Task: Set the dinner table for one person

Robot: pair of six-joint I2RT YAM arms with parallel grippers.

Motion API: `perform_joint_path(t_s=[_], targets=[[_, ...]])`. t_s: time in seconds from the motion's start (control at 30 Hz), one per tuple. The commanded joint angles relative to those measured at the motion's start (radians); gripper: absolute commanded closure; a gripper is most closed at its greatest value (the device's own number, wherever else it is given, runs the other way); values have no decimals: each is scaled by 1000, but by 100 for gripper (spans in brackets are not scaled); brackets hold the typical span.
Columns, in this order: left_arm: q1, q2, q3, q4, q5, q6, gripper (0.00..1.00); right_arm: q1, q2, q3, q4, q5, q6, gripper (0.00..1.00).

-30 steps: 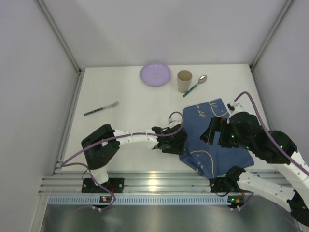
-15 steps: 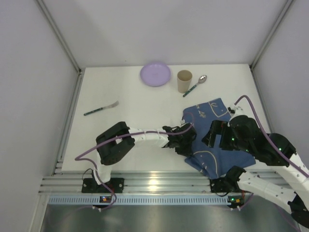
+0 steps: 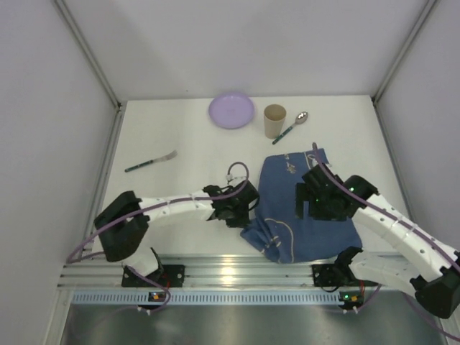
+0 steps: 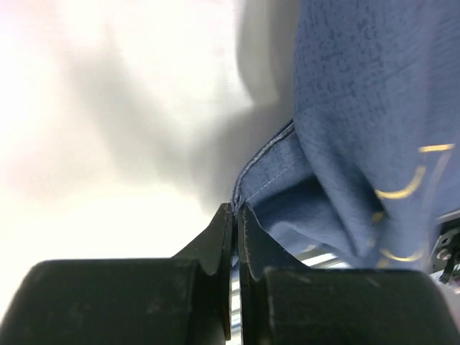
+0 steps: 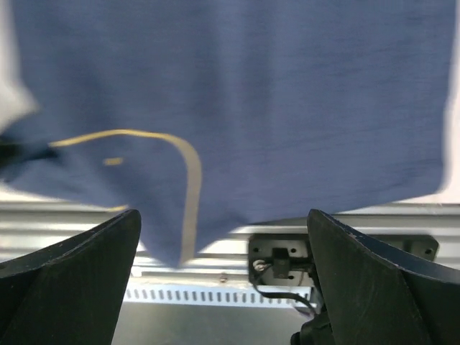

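On the white dinner table lies a blue cloth mat with pale line drawings, bunched along its left side. My left gripper is at that left edge, shut on the mat's hem; the wrist view shows the left gripper pinching the seam. My right gripper hovers over the middle of the mat, open and holding nothing. In the right wrist view the right gripper has its fingers spread wide above the blue mat.
A purple plate, a tan cup and a spoon stand at the far edge. A fork lies at the left. The ribbed aluminium rail runs along the near edge, under the mat's near corner.
My left gripper closed on the mat's left edge and drew back leftwards, dragging and bunching the cloth. The right arm came down lower over the mat.
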Motion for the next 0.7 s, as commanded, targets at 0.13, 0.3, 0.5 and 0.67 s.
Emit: perform_joint_path(t_s=[0.13, 0.3, 0.5, 0.67], targets=[[36, -313, -139, -257, -175, -132, 100, -175, 124, -125, 119, -69, -83, 0], [39, -460, -255, -290, -178, -199, 100, -180, 172, -231, 134, -148, -17, 0], [39, -528, -314, -297, -180, -222, 100, -159, 98, -368, 196, -214, 78, 0], [39, -523, -300, -310, -186, -196, 100, -160, 159, -406, 278, -195, 90, 1]])
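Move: The left hand already pinches the blue cloth's near-left corner and takes it to bare table about 13 cm left and 3 cm back, some 3 cm below; the cloth's middle lies about 20 cm right and 6 cm ahead, the fork some 33 cm left and 22 cm ahead. From the right hand, the cloth's near-right corner is about 16 cm right, 6 cm back and 14 cm below, the cloth's middle about 7 cm straight ahead. Keeping its pinch on the near-left corner, the left hand drags the cloth about 13 cm to the left, rising some 4 cm on the way, then easing partly down and about 3 cm back while turning some 15 degrees counter-clockwise. The right hand meanwhile drops some 12 cm towards the cloth's near-right corner, at first also a little right and later about 5 cm back, its wrist tipping the wide-open fingers to point straight down by the near edge; whether they touch the cloth can't be seen. ##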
